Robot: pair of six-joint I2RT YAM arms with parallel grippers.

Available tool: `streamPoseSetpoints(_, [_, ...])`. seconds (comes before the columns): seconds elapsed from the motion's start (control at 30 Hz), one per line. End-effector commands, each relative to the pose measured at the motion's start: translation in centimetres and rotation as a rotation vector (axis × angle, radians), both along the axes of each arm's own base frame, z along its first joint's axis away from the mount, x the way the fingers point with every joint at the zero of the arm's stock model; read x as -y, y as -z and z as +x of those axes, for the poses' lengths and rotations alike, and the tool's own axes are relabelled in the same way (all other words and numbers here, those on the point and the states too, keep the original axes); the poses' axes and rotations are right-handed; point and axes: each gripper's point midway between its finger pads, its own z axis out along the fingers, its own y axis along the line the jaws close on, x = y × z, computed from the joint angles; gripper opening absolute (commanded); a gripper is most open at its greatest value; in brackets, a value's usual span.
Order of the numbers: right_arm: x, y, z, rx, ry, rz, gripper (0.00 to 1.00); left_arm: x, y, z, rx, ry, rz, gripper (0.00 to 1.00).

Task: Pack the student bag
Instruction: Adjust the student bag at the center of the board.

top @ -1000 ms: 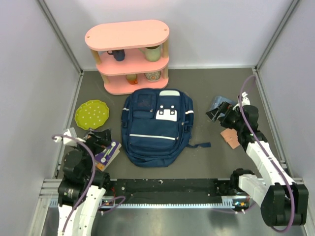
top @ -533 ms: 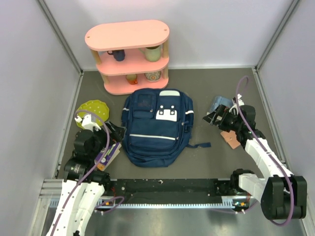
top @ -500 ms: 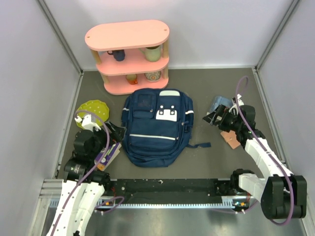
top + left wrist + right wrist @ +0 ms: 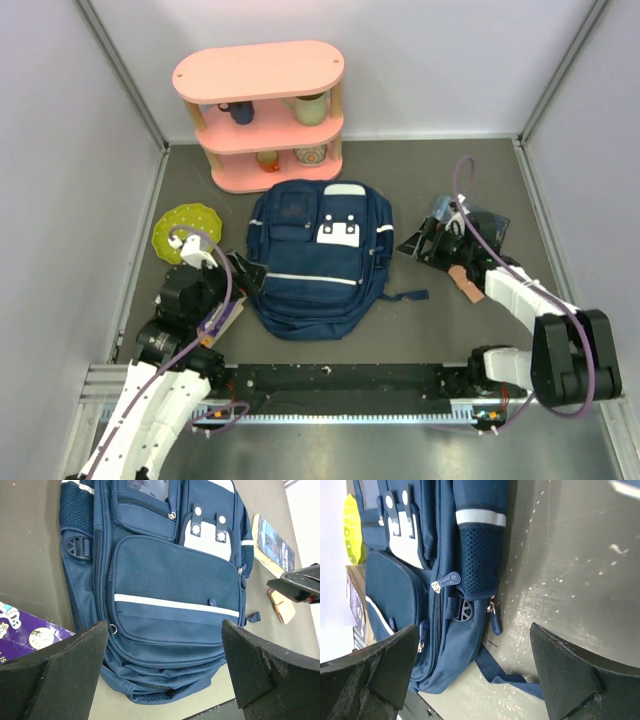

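The student bag (image 4: 318,260) is a navy backpack with a white stripe and a white buckle patch, lying flat with its front up in the middle of the table. My left gripper (image 4: 245,272) hovers open at its lower left edge. In the left wrist view the bag (image 4: 175,580) fills the frame between the spread fingers of that gripper (image 4: 164,625). My right gripper (image 4: 412,243) is open just off the bag's right side. The right wrist view shows the bag's mesh side pocket (image 4: 477,560), a zipper pull and a loose strap (image 4: 510,672) below that gripper (image 4: 474,630).
A purple book (image 4: 222,312) lies under my left arm, and a green plate (image 4: 186,232) lies behind it. A pink shelf (image 4: 262,110) holding cups stands at the back. A blue book (image 4: 478,222) and a tan flat item (image 4: 467,283) lie right of the bag.
My left arm has swung right to the bag's left edge. My right gripper has moved left, up to the bag's right side.
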Motion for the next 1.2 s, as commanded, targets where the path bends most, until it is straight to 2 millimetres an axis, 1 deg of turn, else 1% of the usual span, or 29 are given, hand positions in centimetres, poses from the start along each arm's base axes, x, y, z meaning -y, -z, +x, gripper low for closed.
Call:
streamPoseSetpoints(0.0, [-2.5, -1.1, 2.1, 0.056, -0.033, 0.061, 0.90, 0.8, -0.5, 0.8, 0.030, 0.004, 0.018, 0.99])
streamPoseSetpoints(0.03, [-2.6, -1.5, 2.8, 0.078, -0.026, 0.076, 0.89, 0.8, 0.0, 1.0, 0.016, -0.004, 0.036, 0.99])
streamPoseSetpoints(0.07, [-2.7, -1.2, 3.2, 0.074, -0.022, 0.083, 0.89, 1.4, 0.0, 0.8, 0.014, 0.015, 0.038, 0.99])
streamPoseSetpoints(0.1, [-2.7, -0.3, 3.6, 0.045, -0.005, 0.088, 0.89, 1.3, 0.2, 1.0, 0.011, 0.002, 0.047, 0.99])
streamPoseSetpoints(0.17, [-3.0, -0.5, 5.0, 0.063, 0.000, 0.098, 0.88, 1.8, 0.5, 1.0, 0.003, 0.017, 0.054, 0.99])
streamPoseSetpoints(0.2, [-3.1, 0.5, 5.4, 0.029, 0.001, 0.101, 0.89, 1.9, 0.5, 1.2, 0.008, 0.019, 0.051, 0.99])
streamPoseSetpoints(0.23, [-3.4, 0.0, 6.3, 0.047, -0.008, 0.110, 0.88, 2.0, 0.5, 1.3, 0.009, 0.020, 0.052, 0.99])
streamPoseSetpoints(0.27, [-3.6, 0.1, 6.7, 0.044, -0.014, 0.117, 0.87, 2.0, 0.7, 1.3, 0.008, 0.021, 0.054, 0.99])
streamPoseSetpoints(0.3, [-4.0, 0.2, 7.0, 0.034, -0.025, 0.132, 0.87, 2.1, 0.6, 1.4, 0.015, 0.023, 0.048, 0.99])
streamPoseSetpoints(0.33, [-4.3, 0.9, 7.7, 0.015, -0.030, 0.141, 0.86, 2.3, 0.5, 1.5, 0.017, 0.030, 0.044, 0.99])
streamPoseSetpoints(0.4, [-4.8, 1.0, 8.5, 0.013, -0.042, 0.172, 0.85, 2.6, 0.2, 1.6, 0.026, 0.042, 0.035, 0.99])
streamPoseSetpoints(0.43, [-5.1, 1.7, 9.0, -0.005, -0.043, 0.178, 0.85, 2.8, 0.2, 1.7, 0.023, 0.050, 0.031, 0.99])
streamPoseSetpoints(0.53, [-5.5, 2.2, 10.1, -0.022, -0.047, 0.194, 0.82, 3.0, 0.3, 1.8, 0.020, 0.055, 0.032, 0.99])
streamPoseSetpoints(0.63, [-6.1, 2.4, 10.5, -0.020, -0.059, 0.194, 0.79, 3.2, 0.5, 2.0, 0.020, 0.063, 0.035, 0.99])
streamPoseSetpoints(0.7, [-6.7, 3.1, 10.5, -0.042, -0.072, 0.177, 0.77, 3.5, 0.5, 2.1, 0.019, 0.079, 0.028, 0.99])
streamPoseSetpoints(0.73, [-6.9, 2.8, 11.1, -0.032, -0.077, 0.173, 0.77, 3.8, 0.3, 2.2, 0.025, 0.085, 0.022, 0.99])
streamPoseSetpoints(0.77, [-7.1, 3.6, 11.2, -0.052, -0.085, 0.158, 0.77, 3.8, 0.4, 2.2, 0.023, 0.087, 0.022, 0.99])
streamPoseSetpoints(0.8, [-7.1, 4.0, 11.3, -0.069, -0.080, 0.144, 0.72, 3.9, 0.5, 2.3, 0.016, 0.086, 0.024, 0.99])
streamPoseSetpoints(0.83, [-7.3, 3.8, 11.8, -0.063, -0.084, 0.145, 0.67, 3.9, 0.5, 2.4, 0.015, 0.087, 0.026, 0.99])
streamPoseSetpoints(0.9, [-7.5, 3.6, 11.8, -0.058, -0.096, 0.156, 0.39, 4.0, 0.4, 2.5, 0.014, 0.089, 0.032, 0.99])
streamPoseSetpoints(0.97, [-7.4, 3.1, 11.7, -0.048, -0.091, 0.166, 0.00, 4.4, 0.1, 2.2, 0.015, 0.120, 0.022, 0.99])
streamPoseSetpoints(1.0, [-7.4, 1.9, 11.7, -0.013, -0.083, 0.168, 0.00, 4.5, 0.0, 2.2, 0.018, 0.124, 0.020, 0.99])
streamPoseSetpoints(1.03, [-7.0, 1.9, 11.2, -0.020, -0.068, 0.162, 0.00, 4.5, -0.1, 2.2, 0.018, 0.123, 0.016, 0.99])
streamPoseSetpoints(1.07, [-6.7, 1.2, 10.9, -0.006, -0.050, 0.154, 0.00, 4.5, 0.0, 2.1, 0.016, 0.124, 0.015, 0.99])
streamPoseSetpoints(1.1, [-5.9, 0.8, 11.1, 0.007, 0.012, 0.130, 0.00, 4.5, 0.0, 2.1, 0.018, 0.121, 0.014, 0.99])
streamPoseSetpoints(1.13, [-4.9, -0.7, 9.9, 0.040, 0.061, 0.123, 0.00, 4.5, 0.3, 2.1, 0.011, 0.119, 0.013, 0.99])
streamPoseSetpoints(1.17, [-4.2, -1.1, 9.3, 0.032, 0.127, 0.133, 0.00, 4.4, 0.5, 2.1, 0.008, 0.116, 0.014, 0.99])
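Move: The student bag's right side edge, by its white stripe, lies about 9 cm ahead of the right hand, 7 cm to its left and 5 cm below. The bag's middle is 20 cm to that hand's left and about 1 cm ahead; the loose strap end lies some 9 cm back, straight below that line, and the blue book 8 cm ahead and 13 cm to the right. From the left hand the same side edge is roughly 17 cm ahead, 25 cm right and 13 cm lower. The right hand first sinks and slides left, then reaches forward along the bag's right side, about 10 cm forward, 6 cm left and 4 cm down in all, where its wide-open fingers shut and pinch the side fabric near the white stripe before easing back a centimetre or so with it held. Meanwhile the left hand, still wide open, drifts some 4 cm to its right and a little forward and down over the bag's left part, with no grip taken. ##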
